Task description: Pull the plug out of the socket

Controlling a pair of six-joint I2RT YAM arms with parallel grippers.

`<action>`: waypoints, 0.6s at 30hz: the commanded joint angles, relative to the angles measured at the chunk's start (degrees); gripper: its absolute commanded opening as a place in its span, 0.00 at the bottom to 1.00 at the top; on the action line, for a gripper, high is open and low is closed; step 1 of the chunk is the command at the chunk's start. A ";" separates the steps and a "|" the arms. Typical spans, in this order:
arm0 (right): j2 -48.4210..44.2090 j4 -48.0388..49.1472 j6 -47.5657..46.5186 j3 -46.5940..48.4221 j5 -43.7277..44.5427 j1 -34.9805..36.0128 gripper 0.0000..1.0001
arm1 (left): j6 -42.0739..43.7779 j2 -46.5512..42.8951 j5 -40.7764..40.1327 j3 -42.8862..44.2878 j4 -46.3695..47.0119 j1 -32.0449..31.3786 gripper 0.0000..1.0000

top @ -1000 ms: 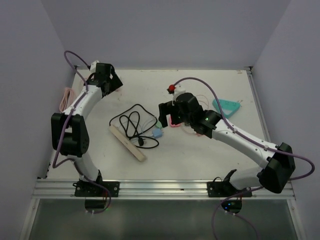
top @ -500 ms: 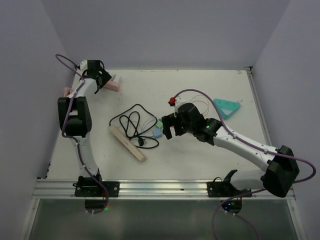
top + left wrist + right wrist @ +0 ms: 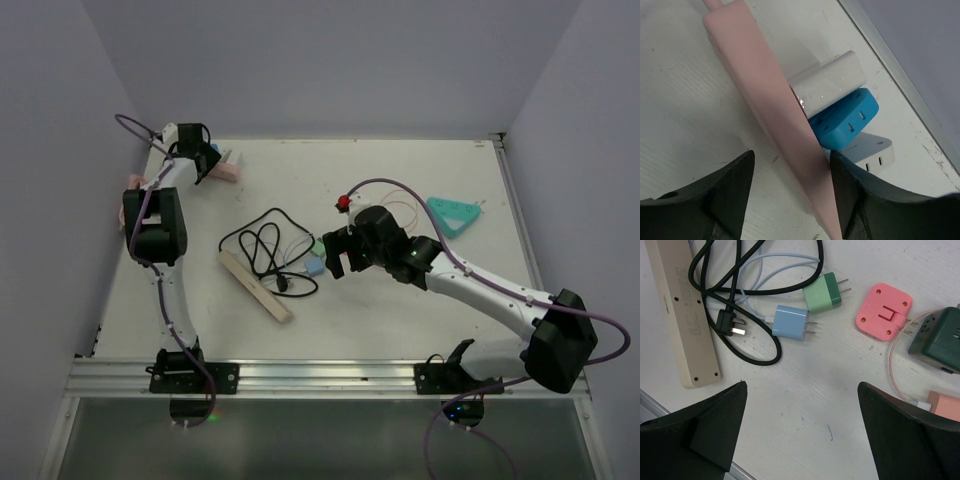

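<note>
A pink power strip socket (image 3: pixel 765 100) lies in the far left corner, also seen from above (image 3: pixel 228 171). A white block plug (image 3: pixel 827 83) butts against its far side, with a blue adapter (image 3: pixel 845 120) and a white adapter (image 3: pixel 867 152) beside it. My left gripper (image 3: pixel 791 165) straddles the strip's end: the right finger touches it, the left finger stands apart. My right gripper (image 3: pixel 802 390) hangs wide open over bare table at mid-table (image 3: pixel 338 255), holding nothing.
Under the right wrist lie a blue charger (image 3: pixel 790 322), a green charger (image 3: pixel 823 292), a pink adapter (image 3: pixel 884 311), a dark green adapter (image 3: pixel 940 340), a black cable (image 3: pixel 262 245) and a beige power strip (image 3: pixel 255 287). A teal object (image 3: pixel 452 214) lies far right. The metal table edge (image 3: pixel 890 60) runs just behind the strip.
The left arm has folded back toward the far left corner and its jaws have narrowed around the pink strip. The right gripper slid slightly nearer and has since held still, open.
</note>
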 commanded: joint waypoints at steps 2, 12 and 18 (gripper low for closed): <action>1.22 1.64 -1.28 2.22 -0.82 0.04 0.95 | 0.27 -3.78 -1.91 -4.83 -0.84 1.08 0.62; 0.96 1.99 -1.28 1.69 -2.23 0.13 0.95 | 4.92 -7.20 -0.59 -10.89 0.04 2.05 0.43; 3.49 2.52 -2.87 3.44 -6.43 0.21 0.93 | 5.98 -9.14 2.39 -16.86 -0.31 2.05 0.40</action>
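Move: The pink socket strip lies between my open left fingers, its middle about 1 cm ahead, 2 cm left and 2 cm below. Plugs sit on its far side: the blue plug some 5 cm ahead and 2 cm right of my hand, a grey-white plug 4 cm ahead and 5 cm right, the white plug 6 cm ahead and 2 cm left. From my right hand the strip is roughly 34 cm ahead, 35 cm left and 12 cm lower. I close my left fingers from about two-thirds open until they pinch the pink strip across its two long sides. All the while I pull straight back towards my base, about 4 cm at nearly the same height, dragging the strip in from the far edge; my wrist hardly turns. ##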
